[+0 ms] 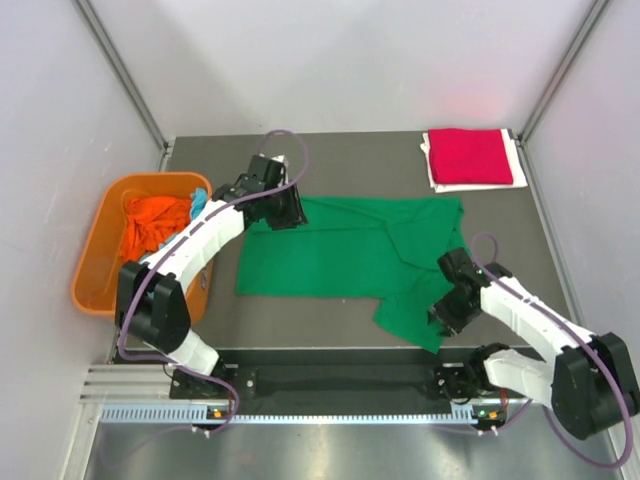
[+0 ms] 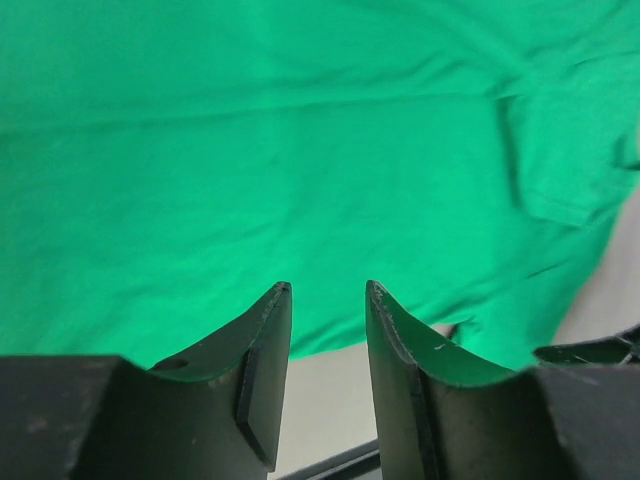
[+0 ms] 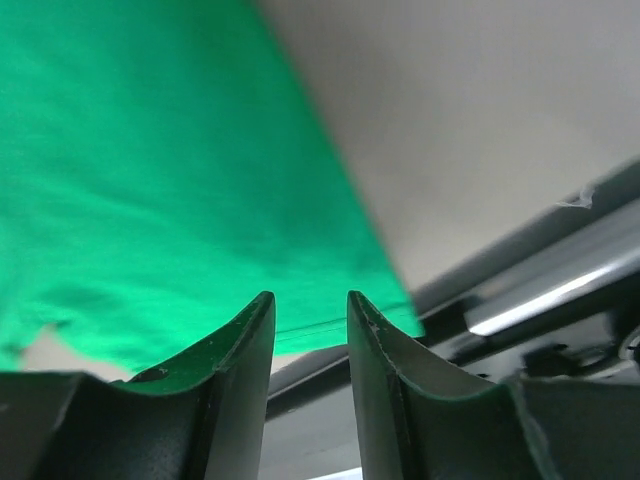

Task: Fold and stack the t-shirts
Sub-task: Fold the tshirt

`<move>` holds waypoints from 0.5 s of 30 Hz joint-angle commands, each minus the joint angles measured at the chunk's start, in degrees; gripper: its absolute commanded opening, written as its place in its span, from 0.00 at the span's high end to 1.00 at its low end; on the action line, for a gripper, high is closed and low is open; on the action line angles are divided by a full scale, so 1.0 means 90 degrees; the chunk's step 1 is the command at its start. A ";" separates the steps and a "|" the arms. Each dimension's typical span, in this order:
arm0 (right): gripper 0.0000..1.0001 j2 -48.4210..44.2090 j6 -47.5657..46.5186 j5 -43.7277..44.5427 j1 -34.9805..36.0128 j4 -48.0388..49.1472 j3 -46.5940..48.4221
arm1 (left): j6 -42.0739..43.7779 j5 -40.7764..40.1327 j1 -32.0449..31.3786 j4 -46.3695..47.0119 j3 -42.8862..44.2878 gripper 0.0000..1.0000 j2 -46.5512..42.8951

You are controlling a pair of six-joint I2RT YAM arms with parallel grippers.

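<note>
A bright green t-shirt lies spread across the middle of the table, one flap folded over at its right end. My left gripper hovers at the shirt's far left corner. In the left wrist view the gripper is open over the cloth's edge with nothing between its fingers. My right gripper sits at the shirt's near right part. In the right wrist view it is open and empty just off the green hem. A folded crimson t-shirt rests at the back right.
An orange plastic tub stands at the left edge, holding a crumpled orange t-shirt and a bit of light blue cloth. A white t-shirt lies under the crimson shirt. Grey walls enclose the table.
</note>
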 commanded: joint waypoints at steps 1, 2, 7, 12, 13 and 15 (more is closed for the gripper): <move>0.65 -0.0500 0.0821 -0.0017 0.0320 -0.0326 -0.0371 | 0.0173 0.0028 0.0013 -0.0058 -0.0254 0.59 -0.0348; 0.65 -0.0618 0.0920 -0.0008 0.0418 -0.0423 -0.0440 | 0.0173 -0.0069 0.0013 -0.0087 -0.0293 0.59 -0.0407; 0.65 -0.1126 0.1408 0.0051 0.0907 -0.0677 -0.0617 | 0.0056 -0.0625 0.0033 -0.0369 -0.0401 0.60 -0.0446; 0.65 -0.1000 0.1546 0.0060 0.1199 -0.0687 -0.0705 | -0.0042 -0.1329 0.0033 -0.0615 -0.0333 0.60 -0.0388; 0.65 -0.1000 0.1652 0.0080 0.1258 -0.0629 -0.0763 | -0.0062 -0.1359 0.0033 -0.0634 -0.0352 0.60 -0.0407; 0.65 -0.0990 0.1751 0.0071 0.1365 -0.0551 -0.0841 | -0.0100 -0.1485 0.0033 -0.0634 -0.0391 0.60 -0.0465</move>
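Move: About 6 cm back from the right hand, a bare centimetre to its left and some 4 cm below lies the near corner of the t-shirt's sleeve. The table edge runs right by that corner, 5 cm back of this hand and straight in line with it. The sleeve's inner corner is some 14 cm to the hand's left and 1 cm farther out. From the left hand, the near sleeve corner lies roughly 27 cm back, 29 cm to the right and 17 cm below. Drawing back about 5 cm towards the table edge and sinking only a centimetre, the right hand carries its part-open, down-pointing fingers towards the near corner of the sleeve. Meanwhile the left hand, open and clear above the shirt, drifts some 4 cm left and 3 cm down towards the shirt's left end, swinging its fingers about 10 degrees to point less to the right. ##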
